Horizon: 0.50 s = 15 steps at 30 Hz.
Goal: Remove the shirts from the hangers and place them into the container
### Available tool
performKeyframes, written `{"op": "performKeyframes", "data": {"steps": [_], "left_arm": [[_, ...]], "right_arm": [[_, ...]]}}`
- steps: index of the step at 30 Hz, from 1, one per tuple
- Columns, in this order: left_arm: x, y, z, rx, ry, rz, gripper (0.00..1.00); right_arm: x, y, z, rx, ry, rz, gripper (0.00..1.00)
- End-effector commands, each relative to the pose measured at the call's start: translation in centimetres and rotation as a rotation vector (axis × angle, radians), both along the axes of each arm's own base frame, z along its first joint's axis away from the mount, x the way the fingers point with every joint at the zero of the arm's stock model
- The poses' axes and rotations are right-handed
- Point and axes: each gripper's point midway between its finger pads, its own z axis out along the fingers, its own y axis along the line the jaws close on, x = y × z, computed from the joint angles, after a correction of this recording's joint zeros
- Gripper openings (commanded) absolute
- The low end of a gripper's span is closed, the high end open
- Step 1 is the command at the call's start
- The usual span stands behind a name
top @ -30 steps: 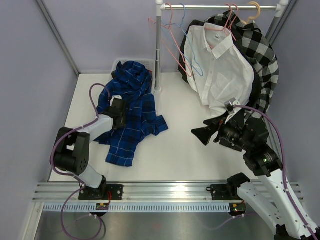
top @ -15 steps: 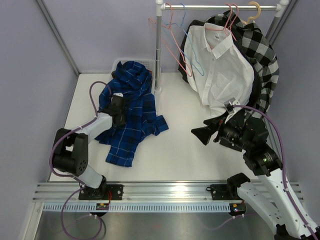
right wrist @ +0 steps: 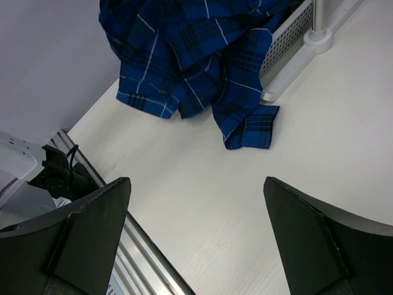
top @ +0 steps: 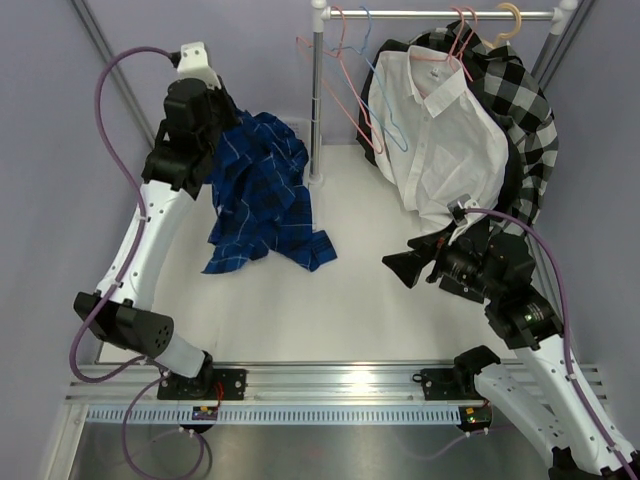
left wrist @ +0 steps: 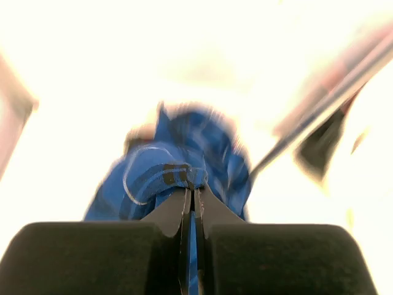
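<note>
My left gripper [top: 215,120] is raised high at the back left and is shut on the royal blue shirt [top: 260,190]. Blue cloth is pinched between its tips [left wrist: 193,187]. The shirt hangs from the grip, and its lower hem and one cuff [right wrist: 255,126] trail on the table. It covers the container in the top view. In the right wrist view the container's perforated white wall [right wrist: 288,34] shows beside the shirt [right wrist: 202,67]. A white shirt [top: 440,140] hangs on a pink hanger and a black-and-white checked shirt [top: 525,100] on a tan one. My right gripper [top: 405,268] stands open over bare table, holding nothing.
A metal rail on an upright pole [top: 317,100] crosses the back, its foot [right wrist: 319,37] next to the container. Empty pink hangers [top: 340,80] and a light blue hanger [top: 385,120] hang near the pole. Grey walls close in the sides; an aluminium rail [top: 330,380] runs along the near edge.
The left gripper closed on the blue shirt on the table, then swung up and back, lifting most of the shirt off the table. The right arm stayed still.
</note>
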Motion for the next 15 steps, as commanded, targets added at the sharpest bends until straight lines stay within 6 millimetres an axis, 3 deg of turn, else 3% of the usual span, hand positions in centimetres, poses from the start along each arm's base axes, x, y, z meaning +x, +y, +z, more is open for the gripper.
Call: {"op": "performKeyframes", "data": {"steps": [1,2,4,5,7,8,9,11,12,15], "left_arm": [[3.3,-1.6,4.1,0.009,-0.123,-0.052,0.0],[5.2,-2.2,4.1,0.007,-0.151,-0.055,0.0],[6.9,-3.2,4.6,0.005,-0.198,-0.089,0.0],[9.0,-4.1,3.0,0.007,-0.194,-0.101,0.0],[11.1,-4.9,1.7,0.001,-0.187,-0.11,0.0],[12.1,-5.1,0.3,0.007,-0.165,-0.105,0.0],[14.0,-5.5,-2.5,0.015,-0.122,-0.095,0.0],[15.6,-6.1,-5.7,0.01,-0.073,-0.101,0.0],[16.7,-6.9,-8.9,0.0,-0.019,-0.116,0.0],[17.7,-7.4,-13.7,-0.025,0.067,-0.113,0.0]], "right_arm": [[0.7,-0.2,0.6,0.001,-0.025,-0.026,0.99],[0.8,-0.2,0.5,-0.001,-0.019,-0.029,0.99],[0.9,-0.3,0.2,-0.007,-0.012,-0.034,0.99],[1.0,-0.3,0.1,-0.01,-0.011,-0.037,0.99],[1.1,-0.4,0.0,-0.013,-0.008,-0.043,0.99],[1.2,-0.3,-0.1,-0.017,-0.005,-0.044,0.99],[1.2,-0.4,-0.2,-0.019,-0.001,-0.046,0.99],[1.5,-0.4,-0.5,-0.026,0.009,-0.051,0.99],[1.6,-0.4,-0.6,-0.03,0.013,-0.056,0.99],[1.9,-0.4,-1.0,-0.038,0.026,-0.06,0.99]]}}
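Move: The container, with part of the blue plaid shirt already over it, lies about 16 cm ahead of the left gripper, a few centimetres to its right and some 36 cm below. The foot of the rack post is about 13 cm ahead, 17 cm to the right. The shirt's loose sleeve end lies on the table some 10 cm back and 19 cm right. From the right gripper the container is roughly 40 cm ahead, 38 cm left and 28 cm below. Bring the left gripper, still shut on the raised blue shirt, forward by some 17 cm and a little right towards the container. Let it rise about 5 cm first, then sweep it down nearly 20 cm, lifting the fingertips slightly and then tipping them down as it drops. Keep the pinch closed throughout. ##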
